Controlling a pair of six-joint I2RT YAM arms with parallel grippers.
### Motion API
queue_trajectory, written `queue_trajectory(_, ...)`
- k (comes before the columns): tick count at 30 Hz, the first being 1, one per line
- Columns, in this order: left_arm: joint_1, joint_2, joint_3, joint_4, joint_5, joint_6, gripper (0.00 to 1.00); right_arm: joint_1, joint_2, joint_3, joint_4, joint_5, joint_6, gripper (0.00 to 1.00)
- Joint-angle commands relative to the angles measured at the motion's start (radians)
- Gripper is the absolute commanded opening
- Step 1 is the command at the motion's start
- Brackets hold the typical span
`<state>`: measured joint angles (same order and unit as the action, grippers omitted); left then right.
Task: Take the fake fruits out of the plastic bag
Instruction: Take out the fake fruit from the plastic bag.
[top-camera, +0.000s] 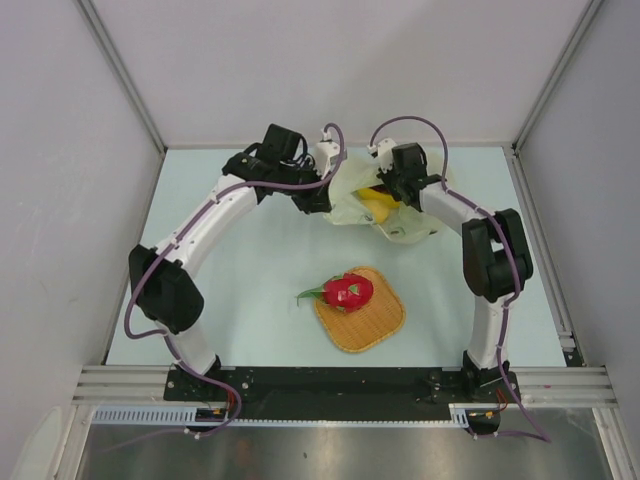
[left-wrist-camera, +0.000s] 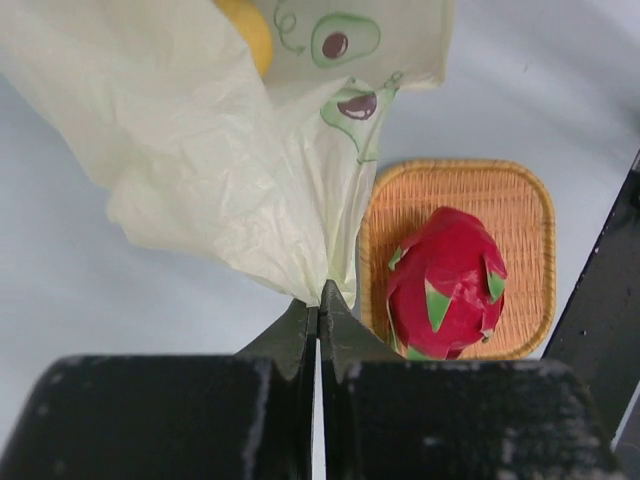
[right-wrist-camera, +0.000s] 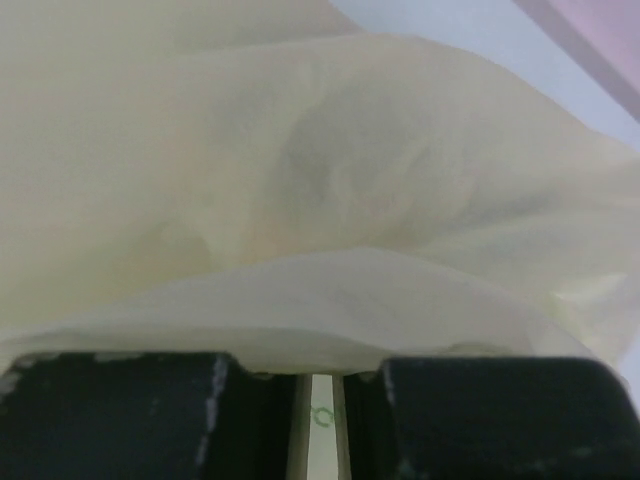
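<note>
The pale cream plastic bag (top-camera: 352, 200) is held up off the table at the back, between both grippers. My left gripper (top-camera: 322, 200) is shut on the bag's left edge; in the left wrist view the tips (left-wrist-camera: 320, 305) pinch a gathered fold of the bag (left-wrist-camera: 200, 150). My right gripper (top-camera: 392, 190) is shut on the bag's right side; the bag (right-wrist-camera: 320, 200) fills the right wrist view and covers the tips (right-wrist-camera: 320, 375). A yellow fruit (top-camera: 378, 206) shows inside the bag (left-wrist-camera: 250, 30). The red-pink dragon fruit (top-camera: 348, 292) lies on the mat (left-wrist-camera: 445, 285). A second yellow fruit and a dark red one show there too.
A round-cornered orange woven mat (top-camera: 375, 325) lies at the table's centre front, also in the left wrist view (left-wrist-camera: 500, 195). White walls close in the back and sides. The pale blue table (top-camera: 230, 300) lies around the mat.
</note>
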<state>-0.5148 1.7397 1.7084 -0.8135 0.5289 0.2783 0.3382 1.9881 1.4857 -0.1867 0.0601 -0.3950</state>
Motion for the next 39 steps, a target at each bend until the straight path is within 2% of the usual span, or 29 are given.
queue_trajectory(1,-0.005,-0.019,0.092,0.039,0.059,-0.046,0.00,0.025,-0.092,-0.047,0.127,0.268,-0.098,0.13)
queue_trajectory(3,-0.005,-0.028,0.100,0.069,0.106,-0.092,0.00,0.035,-0.141,-0.053,0.083,0.192,-0.107,0.16)
queue_trajectory(5,-0.005,-0.038,0.065,0.108,0.170,-0.102,0.00,0.033,-0.182,-0.051,-0.039,-0.011,-0.149,0.22)
queue_trajectory(6,-0.005,-0.045,0.047,0.159,0.183,-0.113,0.00,0.038,-0.183,-0.051,-0.071,-0.041,-0.165,0.27)
queue_trajectory(7,-0.005,-0.040,0.028,0.175,0.180,-0.116,0.00,0.039,-0.176,-0.051,-0.089,-0.051,-0.171,0.29)
queue_trajectory(12,-0.004,0.021,0.100,0.134,0.135,-0.108,0.00,-0.011,-0.150,-0.041,-0.177,-0.327,-0.183,0.31)
queue_trajectory(15,-0.004,0.020,0.103,0.135,0.125,-0.108,0.00,-0.011,-0.088,0.022,-0.226,-0.344,-0.218,0.28)
queue_trajectory(18,-0.004,0.003,0.099,0.123,0.129,-0.110,0.00,-0.021,-0.007,0.134,-0.281,-0.296,-0.191,0.25)
queue_trajectory(23,-0.004,0.020,0.089,0.099,0.131,-0.076,0.00,-0.042,0.061,0.188,-0.250,-0.247,-0.235,0.26)
queue_trajectory(28,-0.004,0.083,0.157,0.070,0.172,-0.109,0.03,-0.061,0.155,0.271,-0.336,-0.345,-0.326,0.34)
queue_trajectory(35,-0.007,0.112,0.172,0.106,0.158,-0.151,0.03,-0.074,0.212,0.326,-0.353,-0.326,-0.375,0.50)
queue_trajectory(39,-0.008,0.113,0.174,0.097,0.145,-0.142,0.03,-0.074,0.239,0.340,-0.356,-0.315,-0.445,0.56)
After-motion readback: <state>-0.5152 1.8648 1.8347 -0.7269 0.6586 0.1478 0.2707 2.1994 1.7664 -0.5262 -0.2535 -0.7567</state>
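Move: The yellow fruit in the bag lies under the right hand, some 6 cm below, about 2 cm to its left and 1 cm farther out, with bag film around these fingers. The red dragon fruit on the wicker tray is about 20 cm back and 9 cm left of that hand, about 6 cm below it. From the left hand, shut on the bag's rim, the yellow fruit is roughly 17 cm ahead, 12 cm to the right and 18 cm down. Over the yellow fruit, the right hand first draws back and up about 4 cm each way, then goes forward again and sinks some 8 cm into the bag's folds, turning about 20 degrees counter-clockwise, tipping down and opening to about half. The left keeps its pinch on the rim, raising it and carrying it to the right, then easing down while going slightly forward. ##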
